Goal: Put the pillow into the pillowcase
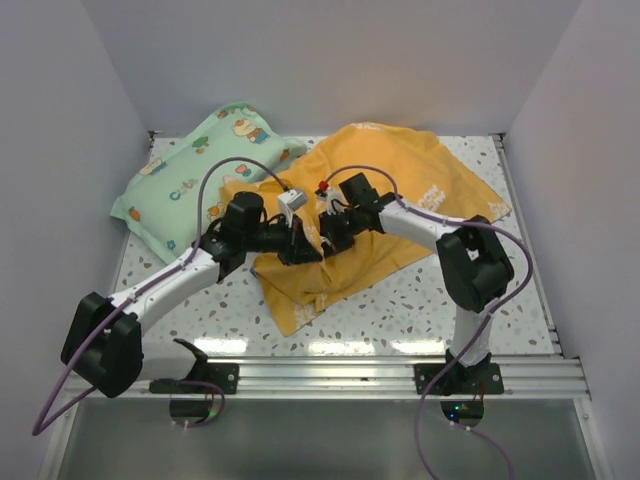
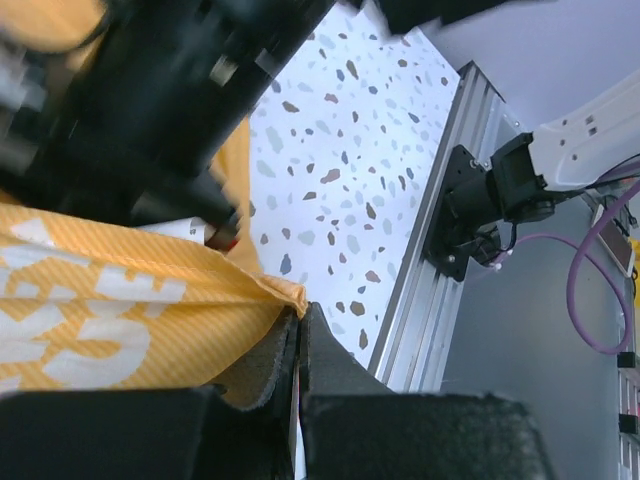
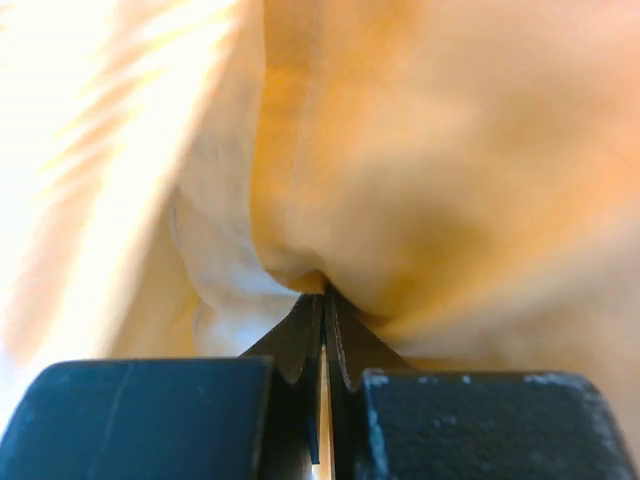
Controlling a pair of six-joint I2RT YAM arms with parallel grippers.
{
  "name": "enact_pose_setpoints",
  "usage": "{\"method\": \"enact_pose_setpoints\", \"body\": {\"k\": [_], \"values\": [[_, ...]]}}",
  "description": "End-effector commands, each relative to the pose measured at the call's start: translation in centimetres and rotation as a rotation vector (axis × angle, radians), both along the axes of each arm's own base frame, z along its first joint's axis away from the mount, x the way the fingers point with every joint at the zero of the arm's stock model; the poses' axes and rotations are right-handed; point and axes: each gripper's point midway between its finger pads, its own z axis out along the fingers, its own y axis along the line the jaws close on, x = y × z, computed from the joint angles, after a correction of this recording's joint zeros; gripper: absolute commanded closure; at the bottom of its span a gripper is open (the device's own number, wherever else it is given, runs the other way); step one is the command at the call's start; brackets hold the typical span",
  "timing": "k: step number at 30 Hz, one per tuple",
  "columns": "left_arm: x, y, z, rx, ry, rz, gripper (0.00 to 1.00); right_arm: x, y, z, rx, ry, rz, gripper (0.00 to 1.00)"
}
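Observation:
The orange-yellow pillowcase (image 1: 400,190) lies rumpled across the middle of the table, white lettering on its corners. My left gripper (image 1: 300,247) and right gripper (image 1: 330,238) meet at its left-centre fold. In the left wrist view the left gripper (image 2: 300,312) is shut, pinching a corner of the pillowcase's (image 2: 100,300) hem. In the right wrist view the right gripper (image 3: 323,292) is shut on a pucker of the pillowcase (image 3: 450,180). Pale cream cloth (image 3: 225,260) shows beside that pucker; I cannot tell whether it is the pillow. In the top view the pillow is visible.
A mint-green cartoon-print pillow (image 1: 195,170) lies at the back left, touching the pillowcase. White walls close in the left, back and right. An aluminium rail (image 1: 400,375) runs along the near edge with both arm bases on it. Speckled tabletop (image 1: 400,310) shows in front.

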Motion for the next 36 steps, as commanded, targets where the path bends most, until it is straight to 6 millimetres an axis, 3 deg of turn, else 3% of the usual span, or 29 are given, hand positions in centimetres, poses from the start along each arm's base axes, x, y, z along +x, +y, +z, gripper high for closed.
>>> {"method": "enact_pose_setpoints", "body": {"k": [1, 2, 5, 9, 14, 18, 19, 20, 23, 24, 26, 27, 29, 30, 31, 33, 34, 35, 36], "values": [[0.3, 1.3, -2.2, -0.008, 0.015, 0.004, 1.0, 1.9, -3.1, 4.9, 0.039, -0.069, -0.067, 1.0], [0.9, 2.8, -4.2, 0.029, 0.037, 0.037, 1.0, 2.4, -4.5, 5.7, 0.029, -0.082, -0.095, 1.0], [2.4, 4.8, -8.7, 0.113, 0.1, 0.073, 1.0, 3.0, -6.1, 7.0, 0.01, -0.15, -0.094, 1.0], [2.3, 4.8, -10.3, 0.143, 0.141, 0.056, 1.0, 2.5, -5.5, 8.4, 0.059, -0.15, -0.079, 1.0], [2.5, 3.6, -7.0, 0.067, 0.093, -0.005, 1.0, 1.6, -4.5, 10.6, 0.147, -0.128, -0.045, 1.0], [1.7, 0.8, 1.1, -0.101, -0.042, -0.058, 1.0, 0.3, -3.7, 13.2, 0.268, -0.115, -0.039, 1.0], [1.0, -0.6, 2.3, -0.125, -0.058, -0.084, 1.0, -0.1, -3.7, 14.8, 0.3, -0.144, -0.041, 1.0], [1.3, -1.5, 3.0, -0.165, -0.035, -0.068, 1.0, 0.3, -3.5, 16.1, 0.339, -0.182, -0.058, 1.0], [1.4, -3.1, 1.3, -0.204, 0.032, -0.061, 1.0, -0.1, -3.8, 18.1, 0.382, -0.219, -0.07, 1.0], [2.8, -3.3, -0.8, -0.169, 0.06, 0.007, 1.0, 0.1, -3.7, 19.0, 0.388, -0.224, -0.065, 1.0], [5.1, -3.3, -2.0, -0.163, 0.056, 0.09, 1.0, 0.6, -4.4, 20.1, 0.418, -0.254, -0.082, 1.0], [7.2, -3.2, -3.6, -0.126, 0.057, 0.165, 1.0, 0.7, -4.7, 20.1, 0.42, -0.25, -0.1, 1.0], [11.5, -3.1, -3.3, -0.1, 0.008, 0.26, 1.0, 1.3, -5.5, 21.0, 0.444, -0.24, -0.125, 1.0], [12.2, -2.7, -4.4, -0.077, 0.02, 0.286, 1.0, 1.1, -5.5, 21.2, 0.448, -0.236, -0.121, 1.0], [14.0, -2.4, -3.5, -0.089, -0.008, 0.314, 1.0, 1.1, -5.5, 21.6, 0.456, -0.245, -0.119, 1.0], [16.2, -2.2, -3.6, -0.085, -0.031, 0.346, 1.0, 0.8, -5.2, 22.1, 0.486, -0.223, -0.124, 1.0], [17.9, -1.6, -2.0, -0.113, -0.066, 0.365, 1.0, 0.8, -5.0, 22.0, 0.487, -0.213, -0.126, 1.0], [18.3, -1.4, -1.4, -0.125, -0.071, 0.351, 0.99, 0.6, -4.8, 21.5, 0.483, -0.204, -0.122, 1.0], [19.1, -0.9, 0.0, -0.14, -0.102, 0.346, 0.9, 0.6, -4.4, 21.1, 0.474, -0.21, -0.123, 1.0]]}}
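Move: Both my hands are shut on the orange pillowcase near its mouth. The bunched edge at my right hand lies about 6 cm ahead of my left hand, 4 cm right and 12 cm lower; the case's main spread is some 15 cm ahead, 15 cm right and 16 cm down, its near flap 6 cm back, 5 cm left and 18 cm down. From my right hand the main spread is roughly 10 cm ahead, 11 cm right and 4 cm down. I haul the gripped edge up about 18 cm with my right hand, drawing it some 6 cm right while the fingertips tip upward. My left hand, keeping its pinch, pumps down about 11 cm and slightly left, comes back up and right, then swings some 12 cm forward and down across the case, turning counter-clockwise, to end beside and below the right gripper. ##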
